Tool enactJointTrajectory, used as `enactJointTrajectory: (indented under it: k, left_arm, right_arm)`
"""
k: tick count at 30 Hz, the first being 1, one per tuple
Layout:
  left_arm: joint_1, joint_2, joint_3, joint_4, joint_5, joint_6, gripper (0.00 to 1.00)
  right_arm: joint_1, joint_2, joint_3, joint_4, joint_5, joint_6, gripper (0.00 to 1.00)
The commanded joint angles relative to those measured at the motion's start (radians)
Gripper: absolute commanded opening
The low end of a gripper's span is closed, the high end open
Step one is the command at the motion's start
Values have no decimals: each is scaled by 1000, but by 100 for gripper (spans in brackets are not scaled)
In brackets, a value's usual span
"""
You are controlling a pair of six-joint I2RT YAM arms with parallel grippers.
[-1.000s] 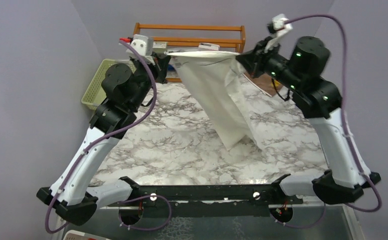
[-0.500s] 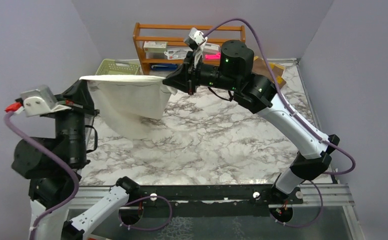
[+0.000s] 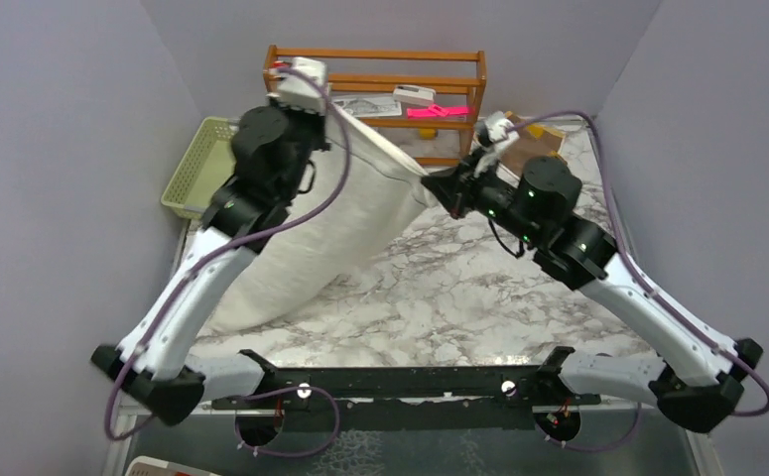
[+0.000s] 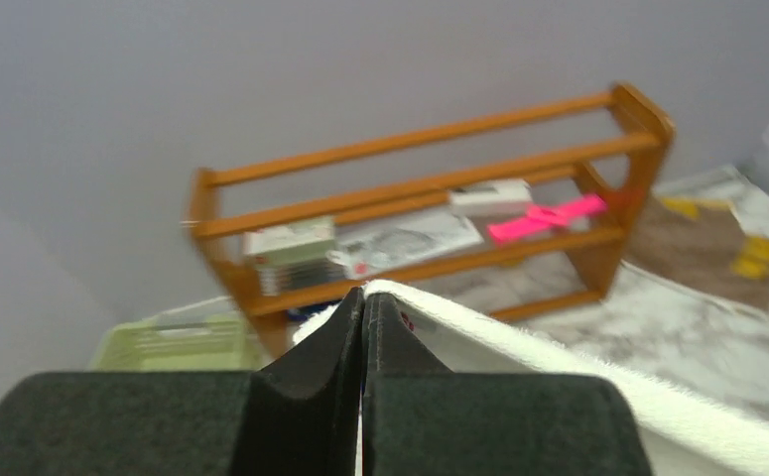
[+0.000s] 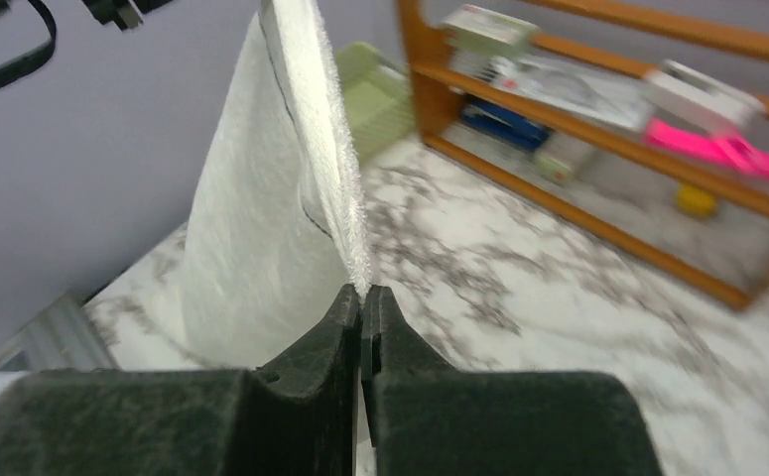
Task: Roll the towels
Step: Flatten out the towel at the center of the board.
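A cream-white towel is stretched by its top edge between both grippers and slopes down to the front left, where its lower end meets the marble table. My left gripper is shut on the higher corner near the shelf; in the left wrist view the left gripper pinches the towel. Lower and to the right, my right gripper is shut on the other corner; the right wrist view has the right gripper clamping the towel. The brown towel with yellow patches lies flat at the back right, partly hidden by the right arm.
A wooden shelf rack with papers and a pink item stands at the back. A green basket sits at the back left. Purple walls close in on both sides.
Both arms have swung with the towel held. The left gripper has swung back toward the shelf, the right gripper has dropped toward the centre, and the towel now slants down to the front left.
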Motion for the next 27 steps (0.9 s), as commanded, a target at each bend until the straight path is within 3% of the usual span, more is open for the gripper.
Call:
enactJointTrajectory:
  k: [1, 3, 4, 5, 6, 7, 9, 13, 14, 15, 18, 20, 27]
  left_arm:
    - [16, 243, -32, 260, 345, -104, 0]
    - [1, 398, 12, 327, 494, -185, 0]
    - [-20, 477, 64, 333, 514, -203, 0]
    - [-46, 554, 122, 324, 495, -200, 0]
    - [-65, 613, 171, 316, 438, -198, 0]
    - [-76, 646, 204, 316, 378, -205, 0]
    - [-74, 661, 243, 307, 240, -219, 12]
    - [-32, 578, 248, 223, 155, -176, 62]
    - [-16, 559, 248, 173, 173, -164, 85]
    - [0, 515, 241, 113, 191, -155, 97]
    - [28, 407, 125, -36, 209, -129, 99]
    - [49, 308, -32, -87, 191, -162, 99]
    - [154, 11, -503, -248, 300, -391, 92]
  right_arm:
    - [-48, -260, -276, -78, 392, 151, 1]
    - [-50, -380, -375, -155, 522, 248, 4]
    - [-51, -438, -416, -191, 595, 304, 16]
    - [-52, -489, -447, -227, 639, 359, 41]
    - [-52, -537, -476, -245, 666, 394, 73]
    - [-52, -570, -495, -243, 674, 395, 96]
    - [-52, -580, -500, -215, 664, 333, 100]
    - [-53, -383, -417, -198, 634, 193, 100]
    - [-52, -315, -396, -188, 617, 172, 100]
    - [-52, -259, -385, -157, 591, 146, 100]
    - [-59, -123, -380, -4, 453, 94, 100]
    - [-74, -13, -360, 86, 360, 86, 100]
    - [-161, 348, -175, 105, 92, 80, 99]
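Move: My hands still pinch the towel's top edge. The open spot at the board's center lies about 2 cm back, 14 right of and 49 below my left hand; from my right, 7 ahead, 3 left, 40 below. The towel's loose body trails about 13 cm back from and 20 below my left hand. From that hand the wooden shelf is 16 ahead, 7 right; the green basket 10 ahead, 27 left. I sweep both hands right and down, swinging the towel over the board; my right opens first, some 10 cm lower, while my left keeps hold, driving about 20 cm right, 15 forward and 22 down before opening too. Empty, my left draws back left, lifting then sinking, and my right reaches forward, left and down over the cloth, both tipping their fingers down. ##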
